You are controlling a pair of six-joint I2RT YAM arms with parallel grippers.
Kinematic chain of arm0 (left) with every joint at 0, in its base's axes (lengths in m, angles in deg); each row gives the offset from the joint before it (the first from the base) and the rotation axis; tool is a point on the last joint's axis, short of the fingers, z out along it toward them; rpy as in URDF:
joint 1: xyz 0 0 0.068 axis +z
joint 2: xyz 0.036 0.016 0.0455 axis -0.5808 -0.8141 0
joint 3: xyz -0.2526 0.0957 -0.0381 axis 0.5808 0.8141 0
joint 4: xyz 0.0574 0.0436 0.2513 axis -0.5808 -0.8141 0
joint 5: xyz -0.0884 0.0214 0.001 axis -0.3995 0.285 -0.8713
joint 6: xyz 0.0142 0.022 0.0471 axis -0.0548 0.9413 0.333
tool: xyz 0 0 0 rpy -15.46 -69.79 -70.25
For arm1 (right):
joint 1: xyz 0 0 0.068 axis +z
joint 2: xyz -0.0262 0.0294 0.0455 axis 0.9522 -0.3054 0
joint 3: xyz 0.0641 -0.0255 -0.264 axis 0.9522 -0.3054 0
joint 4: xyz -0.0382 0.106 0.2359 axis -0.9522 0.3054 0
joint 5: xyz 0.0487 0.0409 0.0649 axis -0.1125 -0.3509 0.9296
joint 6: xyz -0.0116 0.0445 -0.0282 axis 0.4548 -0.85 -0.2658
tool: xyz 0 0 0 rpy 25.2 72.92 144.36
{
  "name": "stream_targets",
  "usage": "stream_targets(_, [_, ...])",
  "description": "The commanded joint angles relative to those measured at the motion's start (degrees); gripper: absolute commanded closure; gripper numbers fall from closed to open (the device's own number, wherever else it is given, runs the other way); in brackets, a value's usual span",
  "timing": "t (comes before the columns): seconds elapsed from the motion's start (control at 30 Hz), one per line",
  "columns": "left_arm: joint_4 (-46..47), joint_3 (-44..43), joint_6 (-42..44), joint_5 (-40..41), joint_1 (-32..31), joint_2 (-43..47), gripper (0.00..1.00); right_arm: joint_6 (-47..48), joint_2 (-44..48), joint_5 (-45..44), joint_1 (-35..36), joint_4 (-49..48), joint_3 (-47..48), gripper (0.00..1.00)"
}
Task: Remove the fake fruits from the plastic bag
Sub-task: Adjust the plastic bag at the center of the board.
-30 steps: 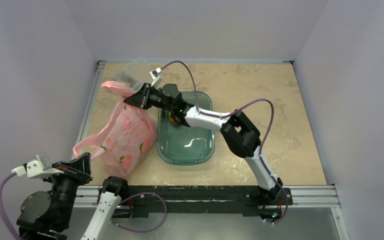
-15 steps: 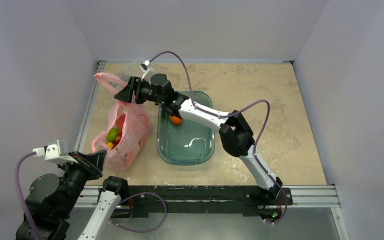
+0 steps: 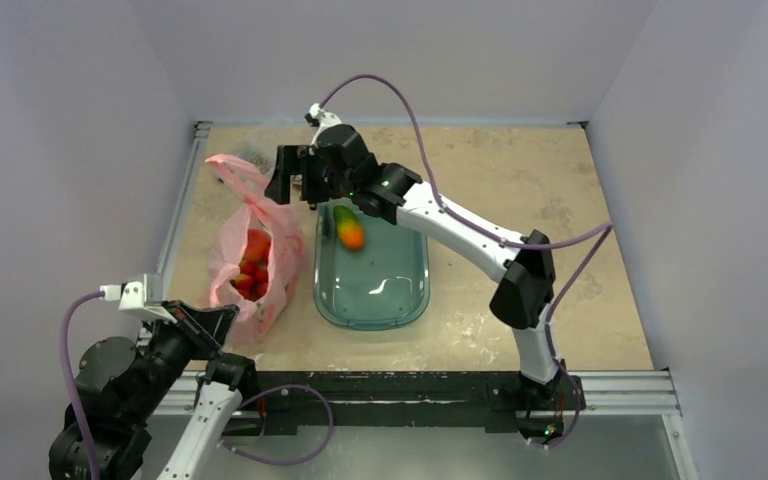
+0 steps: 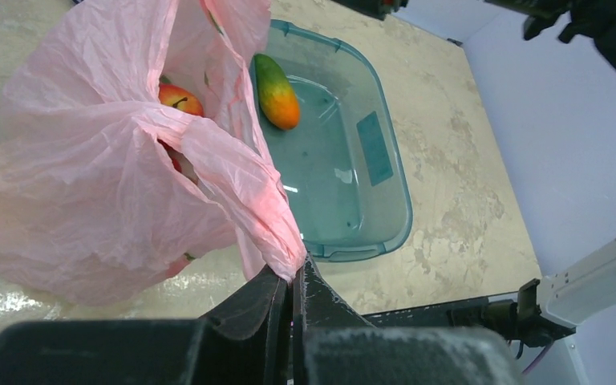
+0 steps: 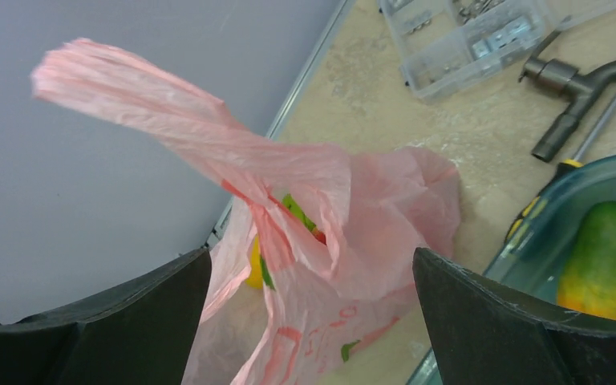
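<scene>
The pink plastic bag (image 3: 265,250) lies at the table's left with its mouth open. Red fake fruits (image 3: 252,268) show inside it. In the left wrist view a red-orange fruit (image 4: 178,98) peeks from the bag (image 4: 88,176). The right wrist view shows a yellow fruit (image 5: 253,265) and a green one (image 5: 293,210) in the bag (image 5: 385,216). My left gripper (image 3: 222,318) (image 4: 293,273) is shut on the bag's near handle. My right gripper (image 3: 295,185) (image 5: 311,255) hangs open beside the far handle, which stands up loose to the left of its fingers.
A teal see-through tub (image 3: 400,300) stands right of the bag, holding a green-to-orange mango (image 3: 348,226). Behind the bag lie a clear parts box (image 5: 465,40), a grey hammer-like tool (image 5: 577,104) and a screwdriver (image 5: 533,212).
My right gripper has opened and let go of the bag's far handle, then drawn back to the right. The left gripper has moved right with its handle, and the bag's mouth now shows the fruits.
</scene>
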Motion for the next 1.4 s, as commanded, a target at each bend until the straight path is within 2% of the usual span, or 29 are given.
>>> stream_targets(0.0, [2.90,-0.28,-0.34,-3.47,-0.16,-0.03,1.00,3.94,7.38,-5.04,-0.08,4.48,-2.68,0.01])
stream_targets(0.13, [3.19,-0.59,0.16,-5.50,-0.17,-0.90,1.00,0.93,10.43,-2.04,1.73,1.27,-8.38,0.01])
stream_targets(0.33, [3.72,-0.63,-0.01,-5.84,-0.17,-1.85,1.00,-5.68,10.91,2.47,7.50,-13.12,-18.41,0.03])
stream_targets(0.37, [3.82,-0.69,-0.05,-6.30,-0.17,-2.18,1.00,-6.82,10.35,2.49,8.06,-14.40,-19.14,0.10])
stream_targets(0.47, [3.65,-0.90,-0.06,-6.81,-0.17,-2.55,1.00,-10.67,9.06,3.32,8.66,-17.97,-22.23,0.42])
stream_targets(0.53, [3.25,-1.09,0.05,-6.67,-0.17,-2.28,1.00,-12.71,8.78,2.17,8.66,-19.36,-24.15,0.55])
stream_targets(0.57, [2.91,-1.23,0.16,-6.48,-0.17,-2.14,1.00,-13.29,8.77,1.44,8.66,-19.96,-25.17,0.64])
stream_targets(0.63, [1.72,-1.85,0.21,-5.57,-0.17,-1.83,1.00,-15.01,8.96,2.77,8.40,-22.54,-27.28,0.93])
stream_targets(0.67, [0.85,-2.27,0.30,-5.26,-0.17,-1.77,1.00,-15.33,9.37,2.43,8.02,-22.75,-28.12,1.00])
stream_targets(0.73, [-0.88,-3.23,0.82,-4.84,-0.17,-1.41,1.00,-15.34,11.12,5.78,6.59,-26.75,-31.61,1.00])
stream_targets(0.83, [-3.71,-5.90,2.44,-4.36,-0.17,-1.11,1.00,-15.95,14.95,11.58,4.94,-43.35,-41.32,1.00])
stream_targets(0.87, [-4.36,-7.20,3.42,-4.32,-0.17,-1.32,1.00,-15.83,15.56,11.79,4.89,-45.28,-42.11,1.00])
stream_targets(0.9, [-5.14,-8.70,4.18,-4.19,-0.17,-1.77,0.96,-14.56,15.46,12.10,4.89,-44.53,-41.33,1.00])
stream_targets(0.97, [-6.08,-12.16,5.56,-3.77,-0.17,-3.24,0.69,-11.83,14.63,12.75,4.85,-41.00,-38.76,1.00])
stream_targets(1.03, [-6.27,-15.78,6.46,-3.64,-0.17,-5.07,0.45,-11.89,14.24,14.45,4.88,-42.47,-38.59,1.00])
stream_targets(1.1, [-5.89,-20.45,7.50,-3.75,-0.12,-7.42,0.31,-11.93,14.24,14.84,4.89,-43.27,-38.63,1.00])
stream_targets(1.2, [-6.00,-26.90,8.82,-1.14,-0.17,-11.10,0.25,-11.62,14.51,15.03,4.87,-44.21,-38.96,1.00])
stream_targets(1.37, [-7.45,-33.96,10.12,9.43,-0.17,-17.85,0.24,-11.06,15.05,15.29,4.88,-44.40,-39.27,1.00])
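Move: The right hand stands open and empty, with the right rim of the plastic bag's mouth about 12 cm back, 2 cm left and roughly 9 cm below. From this hand, the red fruits in the bag lie some 10 cm back, 8 cm left and 19 cm down; the green tray's middle is about 4 cm back, 14 cm right and 25 cm below. The left hand still pinches the near handle, that rim lying about 13 cm ahead, 8 cm right and 9 cm lower. The right hand, open, swings up and right over about 4 cm, then draws back some 12 cm in all while dipping down and left to the bag's right rim, shuts its fingers on the plastic and lifts it about 4 cm, rolling its left side up and turning a little counter-clockwise. The left hand keeps its pinch on the near handle with only a slight drift right until the right has closed, then opens, lets go and withdraws up about 12 cm and back some 4 cm, edging left and tipping its fingers up about 15 degrees. ##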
